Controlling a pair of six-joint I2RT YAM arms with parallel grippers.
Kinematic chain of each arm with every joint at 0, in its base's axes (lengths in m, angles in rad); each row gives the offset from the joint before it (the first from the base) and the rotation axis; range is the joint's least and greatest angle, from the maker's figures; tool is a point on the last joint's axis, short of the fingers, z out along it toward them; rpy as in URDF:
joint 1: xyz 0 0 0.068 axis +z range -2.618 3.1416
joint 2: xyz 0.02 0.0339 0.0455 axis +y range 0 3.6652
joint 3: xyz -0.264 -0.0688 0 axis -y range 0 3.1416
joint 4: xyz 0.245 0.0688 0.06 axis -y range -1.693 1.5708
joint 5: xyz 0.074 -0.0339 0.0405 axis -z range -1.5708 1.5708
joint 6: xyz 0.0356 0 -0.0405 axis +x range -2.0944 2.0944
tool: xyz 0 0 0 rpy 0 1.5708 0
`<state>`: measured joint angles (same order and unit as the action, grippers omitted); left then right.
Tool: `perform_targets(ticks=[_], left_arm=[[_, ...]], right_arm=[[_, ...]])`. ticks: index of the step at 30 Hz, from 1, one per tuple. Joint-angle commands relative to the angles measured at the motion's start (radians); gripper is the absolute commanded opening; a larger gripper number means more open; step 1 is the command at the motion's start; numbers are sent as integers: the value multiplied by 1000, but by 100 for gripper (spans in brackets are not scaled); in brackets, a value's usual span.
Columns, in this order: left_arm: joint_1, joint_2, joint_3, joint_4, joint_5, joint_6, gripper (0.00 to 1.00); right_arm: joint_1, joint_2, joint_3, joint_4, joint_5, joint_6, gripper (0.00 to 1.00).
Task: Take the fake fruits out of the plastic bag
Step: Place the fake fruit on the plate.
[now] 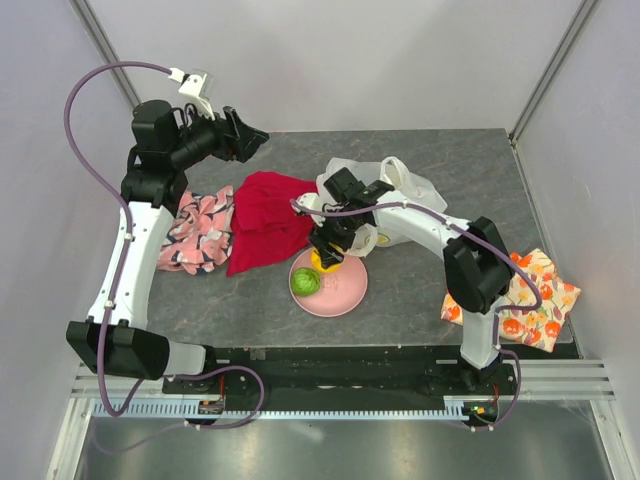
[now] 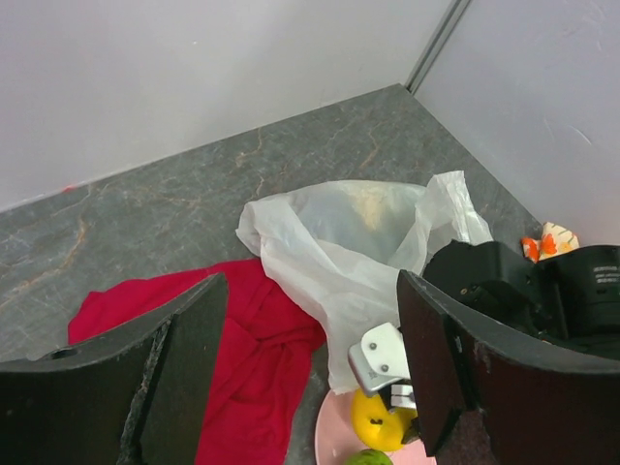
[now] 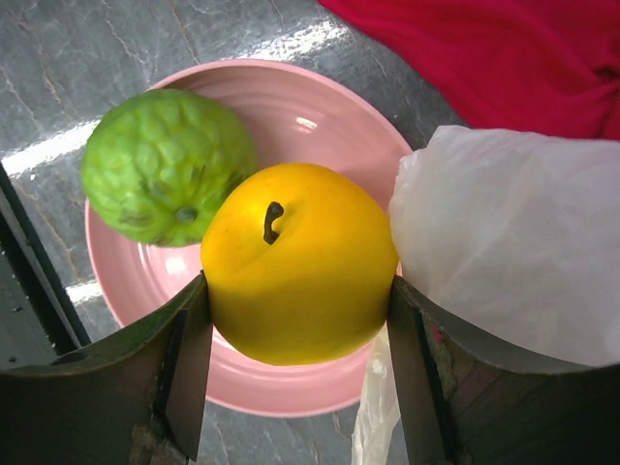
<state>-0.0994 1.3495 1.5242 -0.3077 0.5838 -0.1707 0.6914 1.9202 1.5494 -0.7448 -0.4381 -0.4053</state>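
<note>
My right gripper point(image 3: 298, 334) is shut on a round yellow fake fruit point(image 3: 295, 257) with a dark stem, held just over the pink plate point(image 3: 320, 116). A bumpy green fake fruit point(image 3: 165, 165) lies on that plate. From above, the yellow fruit point(image 1: 322, 262) is over the plate's back edge and the green one point(image 1: 305, 282) is at the plate's point(image 1: 345, 295) left side. The translucent white plastic bag point(image 1: 405, 185) lies behind the plate, and its edge point(image 3: 513, 242) touches my right finger. My left gripper point(image 1: 250, 135) hangs open and high at the back left, holding nothing, and looks down on the bag point(image 2: 339, 242).
A red cloth point(image 1: 265, 215) lies left of the bag and plate. A pink floral cloth point(image 1: 197, 232) is further left. An orange fruit-printed cloth point(image 1: 530, 300) sits at the table's right edge. White walls enclose the table.
</note>
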Motion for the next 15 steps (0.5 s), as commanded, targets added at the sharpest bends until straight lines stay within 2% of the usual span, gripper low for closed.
perform_targets(ticks=[1, 5, 8, 9, 11, 13, 14, 15], left_arm=[[6, 20, 39, 15, 21, 17, 78], [6, 22, 36, 15, 22, 17, 78], [6, 23, 34, 18, 24, 16, 78], [6, 26, 34, 16, 28, 16, 78], [6, 26, 36, 18, 33, 16, 78], [6, 25, 31, 16, 44, 19, 78], [6, 25, 30, 16, 45, 17, 78], [6, 25, 27, 19, 51, 19, 79]], right_arm=[[14, 72, 73, 41, 4, 19, 42], [14, 118, 113, 39, 22, 28, 44], [19, 148, 127, 44, 41, 40, 50], [19, 158, 130, 44, 44, 46, 59], [20, 155, 136, 36, 44, 48, 68], [20, 113, 140, 13, 32, 40, 81], [19, 94, 146, -7, 24, 34, 98], [19, 48, 162, -60, 3, 27, 98]])
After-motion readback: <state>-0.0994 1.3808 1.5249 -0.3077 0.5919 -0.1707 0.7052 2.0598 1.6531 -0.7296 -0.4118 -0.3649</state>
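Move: Just below the right hand, which already holds the yellow fruit, is the pink plate: its middle lies some 4 cm back, 1 cm to the right and 7 cm down. The green fruit on it sits about 5 cm left, 4 cm back and 4 cm lower. The plastic bag's middle is roughly 13 cm right and 12 cm farther out, the red cloth 12 cm left and 9 cm out. From the left hand, the plate lies about 14 cm back, 17 cm right and far below. Lowering the yellow fruit onto the far part of the plate, beside the green one, the right hand sinks nearly 3 cm, then eases about 2 cm forward and left with the wrist almost unturned. There it stops and its fingers open, letting go of the fruit. ##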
